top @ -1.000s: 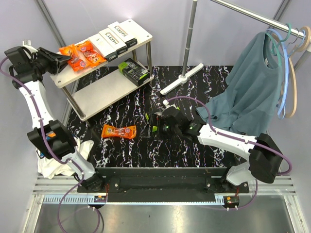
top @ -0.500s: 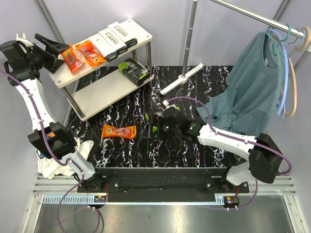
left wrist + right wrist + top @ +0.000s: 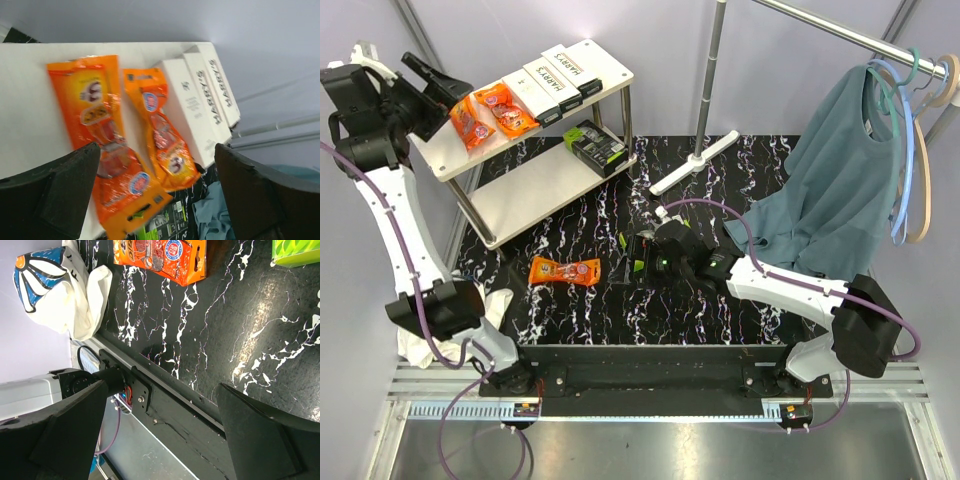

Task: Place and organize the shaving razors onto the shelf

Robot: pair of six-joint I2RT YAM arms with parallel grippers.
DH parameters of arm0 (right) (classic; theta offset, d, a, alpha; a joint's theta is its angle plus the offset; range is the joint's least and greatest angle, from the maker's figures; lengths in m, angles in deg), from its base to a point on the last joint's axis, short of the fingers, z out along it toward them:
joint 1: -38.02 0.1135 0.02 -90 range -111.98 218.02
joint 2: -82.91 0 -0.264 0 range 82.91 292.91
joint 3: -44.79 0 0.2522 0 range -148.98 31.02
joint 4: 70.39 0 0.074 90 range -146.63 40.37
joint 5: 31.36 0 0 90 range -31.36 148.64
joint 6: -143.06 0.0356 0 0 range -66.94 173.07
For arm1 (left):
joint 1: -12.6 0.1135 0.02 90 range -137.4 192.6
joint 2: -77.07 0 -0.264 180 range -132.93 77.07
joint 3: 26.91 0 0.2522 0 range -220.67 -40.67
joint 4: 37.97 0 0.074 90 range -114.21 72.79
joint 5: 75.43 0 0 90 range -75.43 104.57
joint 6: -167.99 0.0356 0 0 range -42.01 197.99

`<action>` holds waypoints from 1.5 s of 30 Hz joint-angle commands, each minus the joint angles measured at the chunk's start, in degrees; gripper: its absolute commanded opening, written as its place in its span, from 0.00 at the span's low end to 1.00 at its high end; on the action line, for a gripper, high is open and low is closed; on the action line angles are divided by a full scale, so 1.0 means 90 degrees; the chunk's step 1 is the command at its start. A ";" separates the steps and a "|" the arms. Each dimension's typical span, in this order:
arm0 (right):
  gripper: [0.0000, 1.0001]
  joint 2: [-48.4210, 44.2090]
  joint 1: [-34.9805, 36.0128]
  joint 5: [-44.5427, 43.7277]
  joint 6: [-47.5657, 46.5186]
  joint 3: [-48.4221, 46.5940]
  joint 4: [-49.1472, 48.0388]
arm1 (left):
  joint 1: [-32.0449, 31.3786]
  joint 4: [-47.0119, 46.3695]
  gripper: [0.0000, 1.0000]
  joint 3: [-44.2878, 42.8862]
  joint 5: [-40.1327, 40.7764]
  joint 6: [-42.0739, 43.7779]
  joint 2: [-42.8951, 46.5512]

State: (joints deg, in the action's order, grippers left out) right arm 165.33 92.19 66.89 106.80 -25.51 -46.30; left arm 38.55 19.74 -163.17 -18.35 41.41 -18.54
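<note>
The shelf stands at the back left. On its top board lie two orange razor packets side by side, next to the white HARRY'S boxes. A black-and-green pack rests on the lower board. My left gripper hovers open just behind the orange packets, with nothing in it. Another orange packet and a black-and-green pack lie on the table. My right gripper stands open and empty beside that pack.
A white rack foot lies mid-table under a metal rail pole. A teal shirt hangs from hangers at the right. A white cloth sits at the table's front left corner by the left arm's base.
My left gripper opened and let go of an orange packet on the top board, then drew up and back. The packet now lies beside the other one. The right arm stayed still.
</note>
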 commanded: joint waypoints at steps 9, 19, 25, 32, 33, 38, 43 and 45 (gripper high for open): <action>1.00 0.0247 -0.0043 0.0137 -0.0619 -0.0613 0.0483 | -0.1953 -0.0010 0.99 0.1519 0.0738 0.0997 0.2369; 1.00 0.1028 -0.0013 0.0577 -0.0658 -0.1003 0.0347 | -0.3489 -0.0078 0.99 0.5512 0.1744 0.1028 0.4587; 1.00 0.1741 0.0220 0.0217 -0.1174 -0.1930 0.1017 | -0.3587 -0.0030 0.99 0.6706 0.1676 0.0851 0.5408; 1.00 0.2785 0.0524 -0.0545 -0.2502 -0.3434 0.1899 | -0.3577 0.0575 0.99 0.5870 0.2144 0.1017 0.5195; 1.00 0.2874 0.0543 -0.0565 -0.2610 -0.3667 0.1919 | -0.3568 0.0634 0.99 0.5702 0.2251 0.1046 0.5039; 1.00 0.3536 0.0680 -0.0857 -0.3410 -0.4536 0.2192 | -0.3033 0.0937 0.99 0.4824 0.1931 0.1066 0.4570; 1.00 0.4502 0.0933 -0.1325 -0.4259 -0.5650 0.2921 | -0.1841 0.0967 0.99 0.4490 0.0516 0.1056 0.4316; 1.00 0.4845 0.1050 -0.1541 -0.4505 -0.6421 0.3497 | -0.1420 0.0967 0.99 0.4451 0.0066 0.1066 0.4208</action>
State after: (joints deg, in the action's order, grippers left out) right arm 203.60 99.16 58.74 74.67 -73.03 -23.50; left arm 20.37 28.61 -120.50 -7.80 50.11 20.78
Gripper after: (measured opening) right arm 0.994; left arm 0.988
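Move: The last orange razor pack on the table lies about 15 cm to the left of my right hand, 9 cm ahead and 15 cm below. The green-black box is about 8 cm right and 14 cm ahead of that hand. From my left hand, the same pack is some 21 cm right, 15 cm back and 43 cm below; the nearer shelf pack is 3 cm right and 10 cm below, level fore-and-aft, its neighbour 10 cm right and 3 cm ahead. I take my empty, open left hand off the shelf top, sweeping it back and right nearly 20 cm each way and dipping just as far, then bring it up again about 8 cm with a little left and forward. Meanwhile my right hand, still open, goes left, then also forward and down towards the orange pack on the table, its wrist turning some 40 degrees so the fingers point more steeply down. ##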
